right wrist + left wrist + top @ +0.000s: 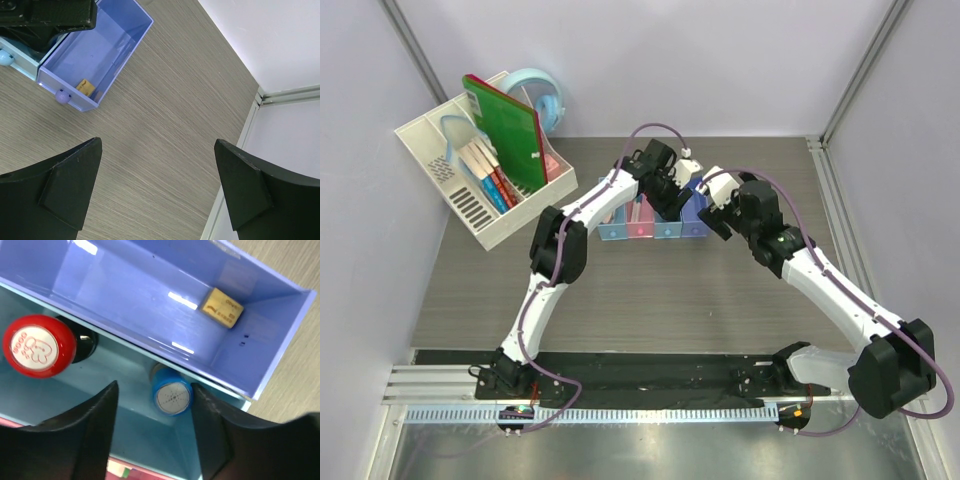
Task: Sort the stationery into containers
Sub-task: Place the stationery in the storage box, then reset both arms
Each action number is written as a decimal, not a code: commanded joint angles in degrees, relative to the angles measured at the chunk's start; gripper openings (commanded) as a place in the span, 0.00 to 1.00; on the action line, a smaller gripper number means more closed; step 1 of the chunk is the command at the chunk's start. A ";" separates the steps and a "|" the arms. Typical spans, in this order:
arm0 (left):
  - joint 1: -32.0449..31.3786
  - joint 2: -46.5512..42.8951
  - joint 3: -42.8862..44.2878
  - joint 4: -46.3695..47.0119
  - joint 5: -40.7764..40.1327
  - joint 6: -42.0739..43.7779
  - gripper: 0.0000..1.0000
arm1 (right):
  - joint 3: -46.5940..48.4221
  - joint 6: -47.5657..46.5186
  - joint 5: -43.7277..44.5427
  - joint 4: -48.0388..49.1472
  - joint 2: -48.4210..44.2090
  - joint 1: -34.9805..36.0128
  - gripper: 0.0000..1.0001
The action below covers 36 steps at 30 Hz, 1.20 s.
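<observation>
The four joined bins stand mid-table: light blue (613, 232), pink (640, 230), blue (668, 231), violet-blue (696, 228). My left gripper (677, 205) hangs open over the blue bin (125, 405). In the left wrist view the blue-grey cylinder (171, 396) stands in that bin between my fingertips, close to the right finger (220, 430). My left gripper (155, 407) holds nothing. The red-and-black cylinder (40, 346) stands in the same bin. The tiny orange block (222, 307) lies in the violet-blue bin (150, 295). My right gripper (157, 190) is open and empty over bare table right of the bins. Pens lie in the pink bin.
A white slotted desk organizer (470, 195) with a green book (505, 125) stands at the back left, light-blue headphones behind it. The enclosure wall and metal rail (250, 130) run close on the right.
</observation>
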 commanded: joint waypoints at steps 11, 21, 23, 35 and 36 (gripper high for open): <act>0.46 -7.22 -0.02 2.00 0.13 -1.79 0.63 | 0.44 0.77 -0.39 2.28 -0.99 -0.28 1.00; 1.16 -19.16 -5.55 2.88 -1.53 -2.06 0.76 | 1.58 2.09 -0.83 1.84 -0.82 -0.28 1.00; 1.86 -21.55 -7.05 3.14 -1.80 -2.06 0.98 | 2.20 3.23 -1.26 0.88 -0.73 -0.36 1.00; 17.93 -55.77 -44.37 17.62 -0.03 -8.47 1.00 | 2.65 10.00 -5.91 -10.63 -9.06 -7.99 1.00; 18.65 -59.49 -53.02 22.87 -2.04 -8.65 1.00 | 2.12 10.09 -6.97 -11.07 -9.86 -9.14 1.00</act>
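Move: The blue-capped tube already stands in the light-blue compartment, between the left hand's partly open fingers, its middle about 1 cm back of that hand, level sideways and some 4 cm below. From the left hand, the red stamp is roughly 5 cm forward and 1 cm left, the yellow block 6 cm right and 1 cm back, and the pens 8 cm left and 1 cm back. The tube lies about 14 cm left, 5 cm forward and 18 cm below the right hand. The blue-capped tube is left standing as the left fingers, already loosened, spread a little and the hand pauses over it, then climbs clear by about 18 cm, the fingers opening wide on the way. The left hand then swings some 16 cm left and slightly back across the box, wrist turning counter-clockwise. Late on, the wide-open right hand eases about 3 cm right and back, away from the box. ##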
